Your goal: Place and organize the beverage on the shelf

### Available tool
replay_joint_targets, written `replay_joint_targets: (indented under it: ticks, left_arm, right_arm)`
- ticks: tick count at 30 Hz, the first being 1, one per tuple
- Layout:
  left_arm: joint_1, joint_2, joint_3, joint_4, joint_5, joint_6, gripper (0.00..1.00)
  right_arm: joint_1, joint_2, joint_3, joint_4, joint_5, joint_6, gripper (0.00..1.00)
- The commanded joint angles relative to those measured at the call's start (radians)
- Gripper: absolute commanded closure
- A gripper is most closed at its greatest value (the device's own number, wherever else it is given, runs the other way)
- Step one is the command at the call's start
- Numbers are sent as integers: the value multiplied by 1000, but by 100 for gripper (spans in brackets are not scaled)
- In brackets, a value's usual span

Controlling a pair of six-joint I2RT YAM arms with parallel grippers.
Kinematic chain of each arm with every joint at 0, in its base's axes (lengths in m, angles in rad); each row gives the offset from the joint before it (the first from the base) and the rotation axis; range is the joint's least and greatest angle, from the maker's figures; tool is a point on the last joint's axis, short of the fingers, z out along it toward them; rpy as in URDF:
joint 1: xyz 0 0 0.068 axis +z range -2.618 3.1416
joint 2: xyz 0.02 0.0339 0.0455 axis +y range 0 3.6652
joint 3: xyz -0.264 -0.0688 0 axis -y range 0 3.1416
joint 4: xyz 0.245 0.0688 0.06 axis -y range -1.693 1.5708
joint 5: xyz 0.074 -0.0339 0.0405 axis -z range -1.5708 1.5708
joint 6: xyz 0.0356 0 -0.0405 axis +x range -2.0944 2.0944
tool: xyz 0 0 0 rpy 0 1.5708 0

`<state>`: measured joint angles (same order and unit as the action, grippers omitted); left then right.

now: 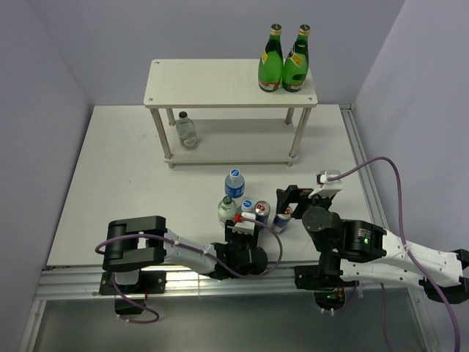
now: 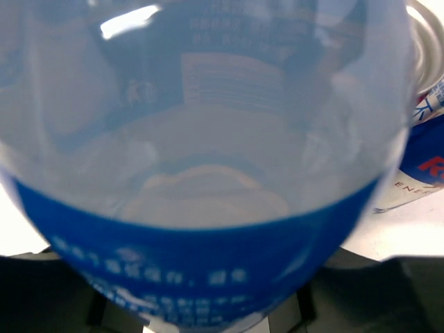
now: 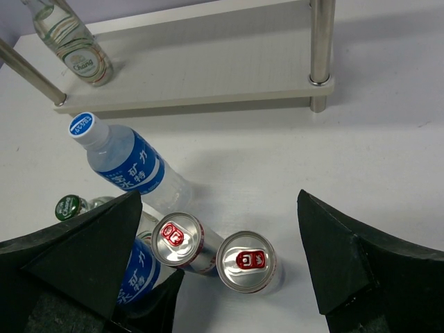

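Observation:
The off-white two-tier shelf stands at the back, with two green glass bottles on its top board at the right and a clear bottle on its lower board at the left. On the table in front stand a blue-labelled water bottle, a green-capped bottle and two cans. My left gripper is shut on a second blue-labelled water bottle, which fills the left wrist view. The right gripper hangs open above the cans, holding nothing.
The shelf's lower board and a metal leg lie just beyond the cluster of drinks. Grey walls close in the table on three sides. A metal rail runs along the near edge by the arm bases.

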<state>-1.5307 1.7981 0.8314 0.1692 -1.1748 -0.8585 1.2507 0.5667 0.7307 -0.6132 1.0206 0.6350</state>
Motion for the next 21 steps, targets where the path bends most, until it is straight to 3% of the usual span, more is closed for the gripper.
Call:
replay_joint_targets:
  ticks: [1, 4, 8, 9, 13, 16, 18, 19, 20, 21]
  left_arm:
    - [3, 14, 20, -17, -19, -17, 100]
    - [-26, -20, 54, -166, -58, -91, 100]
    - [-89, -89, 196, -558, -69, -316, 100]
    - [-100, -118, 227, -718, -69, -347, 100]
    - [-121, -186, 383, -1021, -57, -395, 100]
    - [-120, -255, 503, -1108, -98, -300, 100]
    - [-106, -319, 567, -1068, -137, -139, 100]
    - [-92, -347, 578, -1024, -140, -63, 100]
    - [-51, -377, 574, -846, -129, 154, 100]
    - [-22, -451, 560, -736, -102, 277, 100]
  right_arm:
    - [9, -1, -4, 29, 29, 8, 0]
    - [9, -2, 1, 27, 29, 8, 0]
    - [9, -5, 4, 24, 26, 6, 0]
    - [9, -4, 7, 23, 26, 8, 0]
    - [10, -7, 3, 27, 27, 5, 0]
    - [10, -10, 1, 32, 30, 2, 0]
    - [10, -7, 4, 33, 33, -1, 0]
    - [12, -8, 6, 32, 35, -4, 0]
    - [10, -8, 7, 33, 38, -6, 0]
    - [10, -11, 9, 32, 39, -6, 0]
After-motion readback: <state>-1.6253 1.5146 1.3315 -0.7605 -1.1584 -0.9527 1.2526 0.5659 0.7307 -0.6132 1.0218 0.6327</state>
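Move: The left hand already grips the near blue-label water bottle; the shelf's lower board is centred about 35 cm ahead of it, 5 cm left and 5 cm below. The small clear bottle stands some 6 cm left and 3 cm ahead, the other water bottle 15 cm ahead and 4 cm left, and the nearer can 5 cm right, 2 cm ahead. From the idle right hand, the gripped bottle is about 13 cm left, 2 cm ahead, 18 cm below. The left hand draws the gripped water bottle back about 5 cm, then lifts it quickly some 17 cm. ##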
